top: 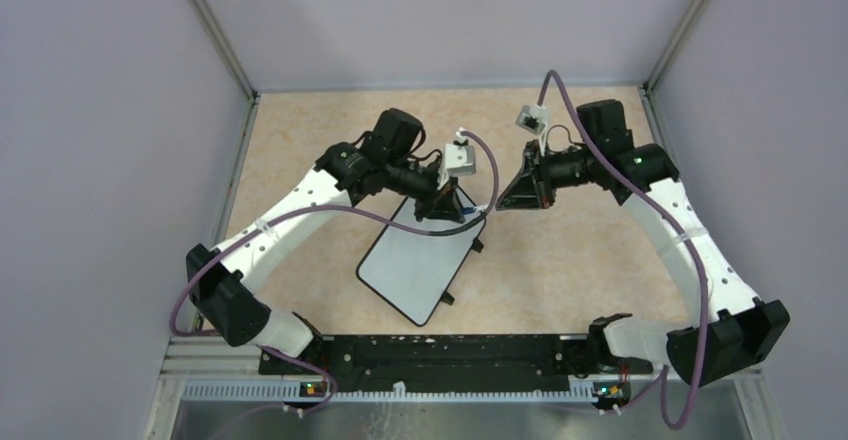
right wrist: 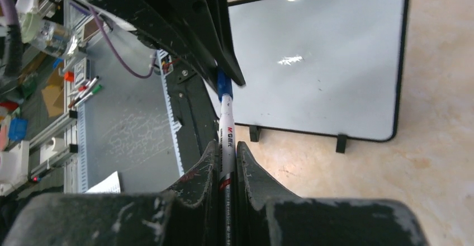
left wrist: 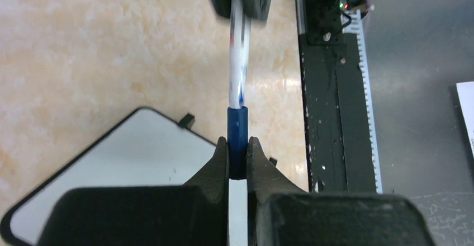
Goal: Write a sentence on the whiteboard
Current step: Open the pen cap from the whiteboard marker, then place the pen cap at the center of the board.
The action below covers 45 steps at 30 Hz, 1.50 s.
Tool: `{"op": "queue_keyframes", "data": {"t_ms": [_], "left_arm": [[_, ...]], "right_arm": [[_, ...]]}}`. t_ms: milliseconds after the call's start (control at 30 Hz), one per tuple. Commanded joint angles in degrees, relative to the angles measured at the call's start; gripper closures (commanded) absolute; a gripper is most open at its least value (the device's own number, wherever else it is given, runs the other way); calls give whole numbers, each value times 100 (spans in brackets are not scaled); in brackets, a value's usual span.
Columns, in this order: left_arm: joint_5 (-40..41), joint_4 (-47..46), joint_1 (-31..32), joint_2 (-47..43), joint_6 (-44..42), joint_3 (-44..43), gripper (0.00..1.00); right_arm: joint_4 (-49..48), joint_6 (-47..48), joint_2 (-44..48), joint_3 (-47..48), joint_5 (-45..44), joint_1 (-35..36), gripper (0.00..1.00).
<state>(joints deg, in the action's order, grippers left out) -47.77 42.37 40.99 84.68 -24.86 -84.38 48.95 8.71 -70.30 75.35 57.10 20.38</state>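
Note:
The whiteboard (top: 415,260) lies flat on the beige table, its face blank (right wrist: 318,61); no sentence is in view. A marker (top: 484,206) hangs level above the board's far right corner, between both grippers. My left gripper (left wrist: 238,145) is shut on the marker's blue cap (left wrist: 237,126). My right gripper (right wrist: 226,148) is shut on the white barrel (right wrist: 226,123), with the blue cap (right wrist: 224,85) at its far end between the left fingers (right wrist: 223,61). The whiteboard's corner and its two black feet (right wrist: 341,143) show under the marker.
A black rail (top: 430,355) carrying the arm bases runs along the near table edge. Grey walls close the table on three sides. A sheet of paper (left wrist: 467,112) lies on the grey floor beyond the rail. Pens and small boxes (right wrist: 84,86) sit off the table.

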Motion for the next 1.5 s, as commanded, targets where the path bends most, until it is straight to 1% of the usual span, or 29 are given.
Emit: {"op": "queue_keyframes", "data": {"t_ms": [0,200,300,400,533,633,700,733,867,900,967,1067,1167,1300,1467], "left_arm": [[279,763,-148,-207,-89,234,100],[276,829,-222,-231,-140,174,100],[218,822,-456,-272,-59,30,100],[172,751,-1072,-268,128,-133,100],[544,468,-2351,-276,387,-156,100],[1069,280,-3215,-292,188,204,100],[1417,152,-3737,-300,4,648,100],[1530,192,-3878,-282,-184,832,100],[2209,395,-4061,-134,-826,1614,100],[2294,331,-4061,-132,-885,1839,100],[2467,70,-4298,-140,-922,2231,100],[2847,-305,-4404,-78,-932,2640,100],[3069,-537,-4492,82,-924,2865,98],[3058,-569,-4530,357,-943,2906,96],[3075,-638,-4530,572,-1072,3040,90]], "right_arm": [[471,542,88,659,84,-586,100],[877,898,37,988,185,-980,100],[830,876,36,944,185,-1066,100],[704,802,34,790,233,-1094,100],[384,594,91,507,316,-1096,100],[184,487,166,307,315,-1094,100],[72,413,196,212,323,-1098,100],[18,372,196,170,327,-1097,100],[-228,219,235,-15,319,-1093,100],[-292,166,236,-74,319,-1093,100],[-400,96,244,-185,319,-1096,100],[-519,54,274,-351,288,-1097,100],[-633,19,341,-486,229,-1098,100],[-745,-35,393,-661,196,-1094,100],[-742,-36,455,-749,195,-1098,100]]}}
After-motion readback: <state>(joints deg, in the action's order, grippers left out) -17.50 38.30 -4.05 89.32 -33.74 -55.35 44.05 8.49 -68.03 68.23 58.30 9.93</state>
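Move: The pen cap is pinched in the left fingertips, its middle about 1 cm to the right of that hand, on the marker whose barrel the right hand grips; from the right hand it lies some 8 cm left and 2 cm lower. From the left hand, the whiteboard's middle is about 8 cm ahead, 8 cm left and 26 cm below. The toy train lies roughly 20 cm ahead, 31 cm left and 25 cm below. The cap, still pinched by the left fingers, is drawn left off the marker as the right hand pulls the barrel right and slightly forward and up, then sinks about 5 cm, grip kept. The left hand carries the cap about 32 cm left, swinging forward over the whiteboard and then dropping steeply to some 22 cm lower near the toy train, turning about 50 degrees counter-clockwise. ##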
